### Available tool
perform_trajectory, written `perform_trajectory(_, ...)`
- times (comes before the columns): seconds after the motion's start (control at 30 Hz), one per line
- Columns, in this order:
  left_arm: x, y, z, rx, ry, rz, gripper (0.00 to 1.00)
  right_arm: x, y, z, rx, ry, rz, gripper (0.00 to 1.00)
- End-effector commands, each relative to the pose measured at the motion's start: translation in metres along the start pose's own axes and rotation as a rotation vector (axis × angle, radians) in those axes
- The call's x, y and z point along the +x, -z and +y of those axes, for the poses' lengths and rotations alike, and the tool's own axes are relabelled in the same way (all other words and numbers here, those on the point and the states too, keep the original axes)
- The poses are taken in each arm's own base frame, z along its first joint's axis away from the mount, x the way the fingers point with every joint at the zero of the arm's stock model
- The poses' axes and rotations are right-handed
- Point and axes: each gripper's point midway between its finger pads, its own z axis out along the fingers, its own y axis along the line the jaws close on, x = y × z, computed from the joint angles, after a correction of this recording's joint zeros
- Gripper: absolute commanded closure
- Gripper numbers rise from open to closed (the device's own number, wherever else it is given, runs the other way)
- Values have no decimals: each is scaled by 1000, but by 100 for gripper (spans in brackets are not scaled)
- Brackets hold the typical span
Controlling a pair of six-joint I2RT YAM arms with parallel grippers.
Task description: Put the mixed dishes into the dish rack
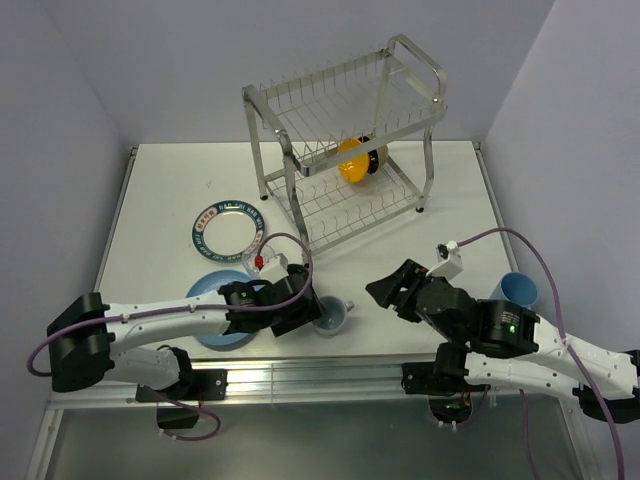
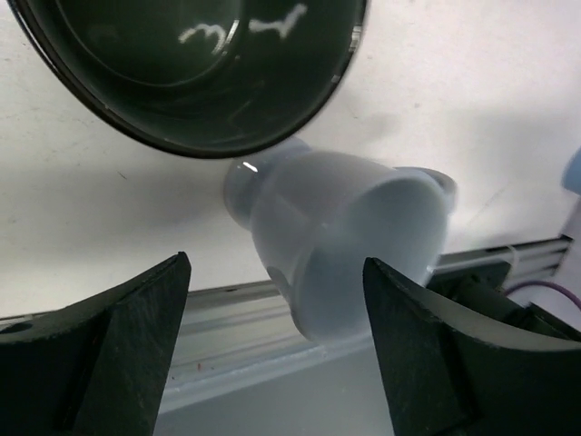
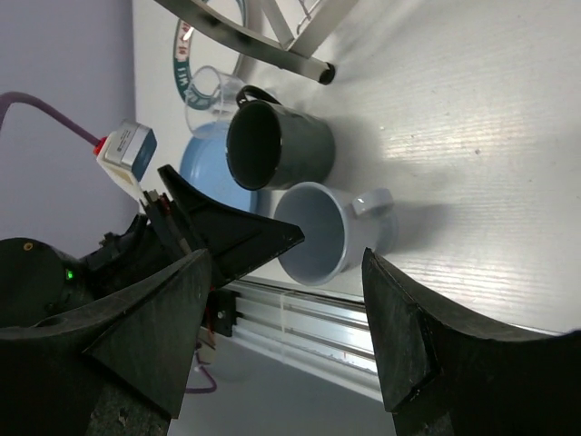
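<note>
The silver wire dish rack (image 1: 350, 110) stands at the back of the table with the orange bowl (image 1: 353, 160) on its lower tier. The pale grey-blue mug (image 1: 331, 318) stands near the front edge, beside the dark mug (image 3: 277, 145). My left gripper (image 1: 308, 308) is open right next to the pale mug; in the left wrist view the pale mug (image 2: 345, 245) lies just beyond the fingers (image 2: 118, 345) and the dark mug (image 2: 191, 64) further off. My right gripper (image 1: 388, 290) is open and empty, right of both mugs. The light blue plate (image 1: 212, 300) lies under my left arm.
The white plate with a green patterned rim (image 1: 228, 227) lies left of the rack. The clear glass (image 1: 268, 248) stands between it and my left gripper. The blue cup (image 1: 518, 290) is at the right edge by my right arm. A metal rail (image 1: 300, 378) runs along the front.
</note>
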Motion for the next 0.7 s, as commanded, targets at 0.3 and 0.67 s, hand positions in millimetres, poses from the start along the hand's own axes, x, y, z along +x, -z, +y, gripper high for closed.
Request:
perform_trajectory(0.3,17,-26,-9,-18,-56,52,92,-17,17,2,-11,-39,-27,25)
perform_trajectory(0.67,4,50,-69,297,-309,-77,100,19,47,35,-232,-85,226,22)
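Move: The light blue mug stands close to the left gripper's right, its middle about 4 cm over, barely 1 cm ahead and some 5 cm lower. At the same height as that mug, the dark mug is about 8 cm ahead of the gripper and 4 cm to its left; the blue plate lies roughly 20 cm left, nearly level. From the right gripper, the light blue mug is some 9 cm left, neither ahead nor back, and about 17 cm below. Sink the open left gripper about 3 cm, easing slightly right onto the light blue mug, and close the fingers to pinch the left side of its rim. Keeping that pinch, draw the mug back some 2 cm and raise it about 1.5 cm while the wrist turns roughly 15 degrees clockwise. Late on, ease the empty, open right gripper back about 2.5 cm. ##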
